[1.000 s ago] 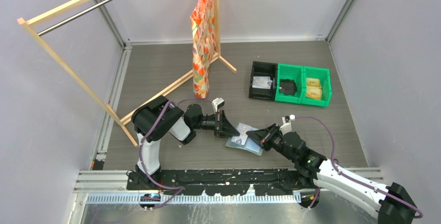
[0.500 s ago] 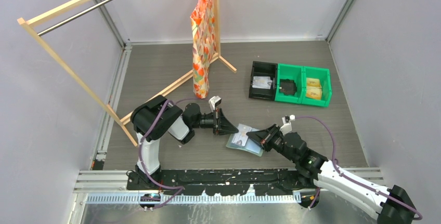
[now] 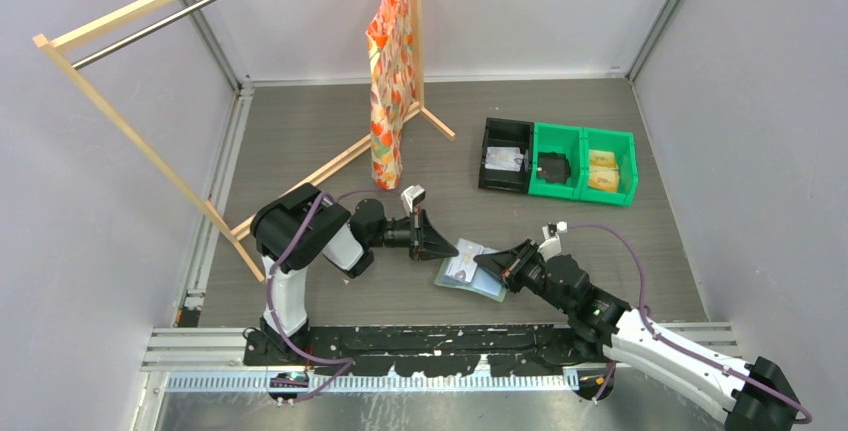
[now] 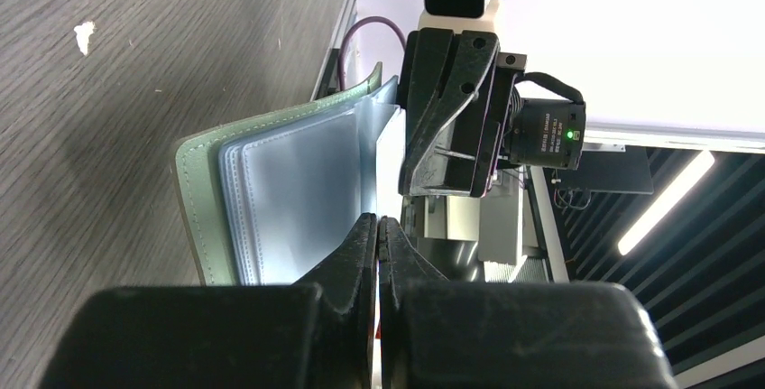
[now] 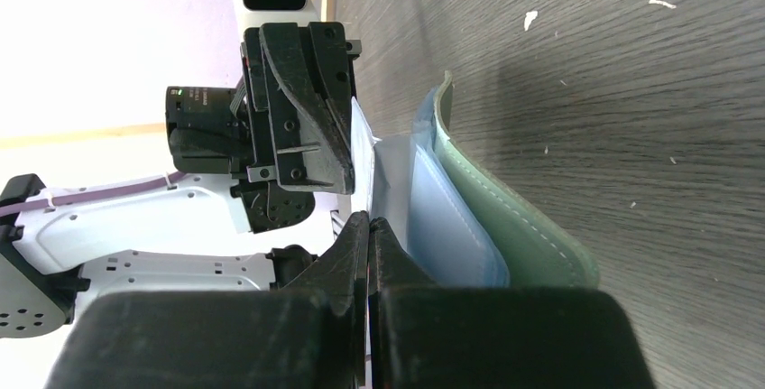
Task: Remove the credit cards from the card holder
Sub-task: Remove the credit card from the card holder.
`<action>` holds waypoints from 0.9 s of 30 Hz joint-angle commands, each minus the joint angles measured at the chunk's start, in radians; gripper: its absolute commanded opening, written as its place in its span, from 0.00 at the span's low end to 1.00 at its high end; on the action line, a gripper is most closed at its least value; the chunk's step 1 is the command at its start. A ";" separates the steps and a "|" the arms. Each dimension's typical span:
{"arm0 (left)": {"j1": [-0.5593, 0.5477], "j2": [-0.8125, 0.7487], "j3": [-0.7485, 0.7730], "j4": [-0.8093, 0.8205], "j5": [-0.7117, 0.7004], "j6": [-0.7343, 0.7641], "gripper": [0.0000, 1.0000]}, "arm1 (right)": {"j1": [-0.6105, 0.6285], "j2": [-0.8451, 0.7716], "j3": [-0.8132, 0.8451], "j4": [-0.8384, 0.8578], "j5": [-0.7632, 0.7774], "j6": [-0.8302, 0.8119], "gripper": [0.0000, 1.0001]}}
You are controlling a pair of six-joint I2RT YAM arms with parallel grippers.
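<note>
The sage-green card holder (image 3: 488, 284) is held open above the table between both arms, its pale blue pockets (image 4: 289, 190) fanned up. A white credit card (image 3: 462, 265) stands edge-on out of the pockets (image 5: 447, 217). My left gripper (image 4: 378, 223) comes in from the left and is shut on the thin white edge of that card (image 4: 389, 159). Opposite it, my right gripper (image 5: 370, 223) is shut on the white edge of the same card. In the top view the left gripper (image 3: 452, 248) and right gripper (image 3: 481, 261) almost meet tip to tip.
A black bin (image 3: 505, 158) and two green bins (image 3: 583, 161) holding small items stand at the back right. A wooden clothes rack (image 3: 140, 141) with a hanging orange patterned cloth (image 3: 388, 81) fills the left and back. Grey walls close in both sides.
The left gripper's jaws have closed onto the card edge after edging slightly up and left. The right gripper and the card holder have stayed put.
</note>
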 commanded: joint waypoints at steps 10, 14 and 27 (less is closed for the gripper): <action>0.079 -0.052 -0.044 0.053 0.019 0.000 0.01 | -0.001 -0.127 -0.021 -0.131 0.032 -0.007 0.01; 0.080 -0.046 -0.043 0.053 0.024 0.001 0.01 | -0.001 -0.145 -0.021 -0.167 0.035 -0.006 0.01; 0.071 -0.055 -0.061 0.052 0.083 -0.005 0.37 | -0.001 -0.066 -0.023 -0.053 0.022 -0.016 0.01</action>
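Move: The credit card, standing half-raised in the card holder, is already nipped by its edge in the left fingers; its middle lies about 2 cm back, 2 cm right and 1 cm below them. The holder's middle is some 4 cm back, 3 cm right and 4 cm below the left hand, and the black box roughly 20 cm ahead and 10 cm right. From the right hand, also closed at the card, the card's middle is about level in depth, 2 cm left and 1 cm below. The credit card's edge is tugged to the left by the shut left fingers, which then come free of it; that hand ends about 2 cm to the left after a short swing forward that partly turns back, and its fingers part to about a third. The right fingers keep their grip at the card and holder while that hand sinks about 1.5 cm and shifts 1 cm right. ##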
